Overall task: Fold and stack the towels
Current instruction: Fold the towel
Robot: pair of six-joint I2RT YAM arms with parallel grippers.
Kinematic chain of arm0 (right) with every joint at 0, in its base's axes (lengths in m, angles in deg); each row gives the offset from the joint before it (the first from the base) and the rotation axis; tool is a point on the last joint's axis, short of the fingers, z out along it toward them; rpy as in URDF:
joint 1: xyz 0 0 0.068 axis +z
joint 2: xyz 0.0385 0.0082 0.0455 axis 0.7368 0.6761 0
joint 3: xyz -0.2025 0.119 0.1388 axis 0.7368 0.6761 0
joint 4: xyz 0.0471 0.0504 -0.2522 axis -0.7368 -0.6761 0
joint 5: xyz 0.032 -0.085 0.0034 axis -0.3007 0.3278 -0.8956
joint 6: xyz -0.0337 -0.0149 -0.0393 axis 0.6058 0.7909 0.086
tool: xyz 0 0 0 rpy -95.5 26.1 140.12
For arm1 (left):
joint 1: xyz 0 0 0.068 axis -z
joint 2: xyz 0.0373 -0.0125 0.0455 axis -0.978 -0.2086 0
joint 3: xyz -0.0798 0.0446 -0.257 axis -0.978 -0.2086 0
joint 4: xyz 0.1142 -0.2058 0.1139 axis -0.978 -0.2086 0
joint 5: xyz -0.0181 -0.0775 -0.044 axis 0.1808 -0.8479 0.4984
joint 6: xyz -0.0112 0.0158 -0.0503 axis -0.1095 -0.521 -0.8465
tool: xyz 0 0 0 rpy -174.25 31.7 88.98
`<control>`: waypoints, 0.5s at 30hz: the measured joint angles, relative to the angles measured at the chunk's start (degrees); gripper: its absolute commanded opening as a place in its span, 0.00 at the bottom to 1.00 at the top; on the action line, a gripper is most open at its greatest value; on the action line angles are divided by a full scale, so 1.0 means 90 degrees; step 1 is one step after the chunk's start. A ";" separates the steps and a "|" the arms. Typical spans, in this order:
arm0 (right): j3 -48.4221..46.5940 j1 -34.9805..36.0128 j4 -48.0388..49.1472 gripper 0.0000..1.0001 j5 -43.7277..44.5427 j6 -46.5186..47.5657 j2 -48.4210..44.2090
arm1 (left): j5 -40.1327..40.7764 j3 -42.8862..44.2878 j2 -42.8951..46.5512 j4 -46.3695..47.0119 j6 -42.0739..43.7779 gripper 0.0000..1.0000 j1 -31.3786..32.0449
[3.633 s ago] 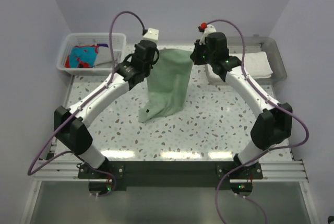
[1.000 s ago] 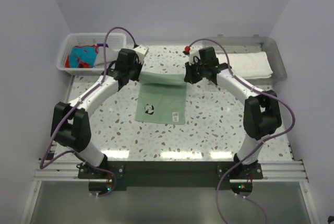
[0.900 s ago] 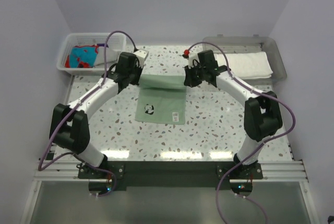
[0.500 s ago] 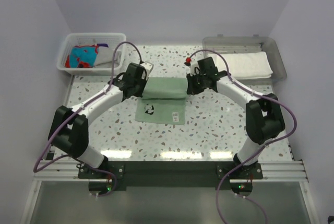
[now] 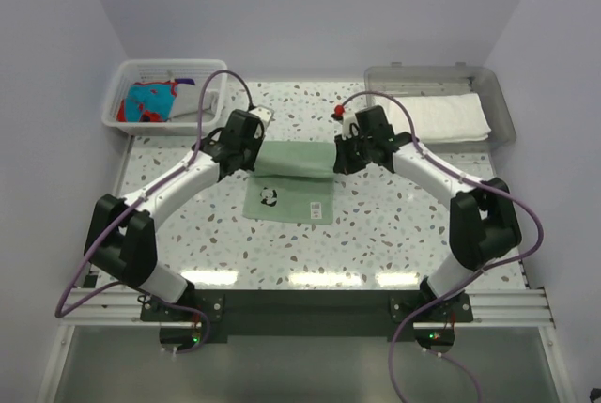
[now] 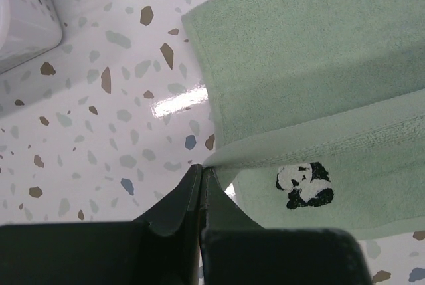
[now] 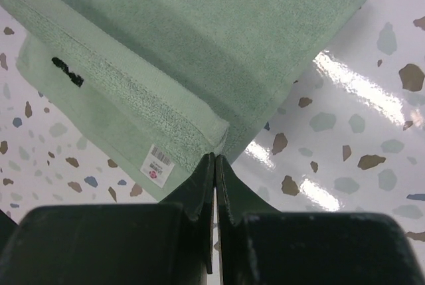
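Observation:
A pale mint green towel (image 5: 291, 185) lies mid-table, its near half flat with a panda print (image 6: 304, 184) and a small label (image 7: 156, 164) showing. Its far edge is lifted and doubled back over that half. My left gripper (image 5: 255, 155) is shut on the left corner of that edge, pinched at the tips (image 6: 201, 167). On the right corner my right gripper (image 5: 338, 161) is shut as well (image 7: 214, 157). A folded white towel (image 5: 453, 116) rests in the clear tray. In the basket lies a turquoise-and-red towel (image 5: 148, 102).
The white slatted basket (image 5: 131, 72) stands at the back left, its corner showing in the left wrist view (image 6: 20, 26). At the back right sits the clear grey tray (image 5: 502, 107). The speckled tabletop (image 5: 394, 234) spreads in front of the towel.
Both grippers have come toward the near side and lower, drawing the towel's far edge over its flat half. Earlier still, the towel hung in the air between them.

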 measured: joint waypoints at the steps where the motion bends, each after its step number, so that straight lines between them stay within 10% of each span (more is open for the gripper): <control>1: 0.0063 0.0015 -0.0002 0.00 -0.0007 -0.0022 -0.0017 | 0.0000 0.0000 0.0005 -0.0027 0.0002 0.00 0.0017; 15: 0.0986 0.0112 0.0393 0.00 -0.0185 -0.0522 -0.0090 | -0.0129 -0.0597 0.0175 -0.0277 -0.0381 0.00 0.0194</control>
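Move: The green towel's near-left corner lies about 11 cm back from my left hand, 1 cm left and 7 cm below; its panda print is 5 cm back and 4 cm right. From my right hand, the near-right corner is some 12 cm back, 1 cm left and 7 cm down, the white label 8 cm back and 5 cm left. The folded white towel sits roughly 16 cm ahead and 22 cm right of my right hand. Keeping both corners of the raised green edge pinched, I bring it back towards the towel's near edge and down over the lower layer, each hand coming back about 3.5 cm. My right hand sinks steadily by about 4 cm; my left first eases back nearly level, then drops some 3 cm. Both sets of fingers tip about 5 degrees further down. ##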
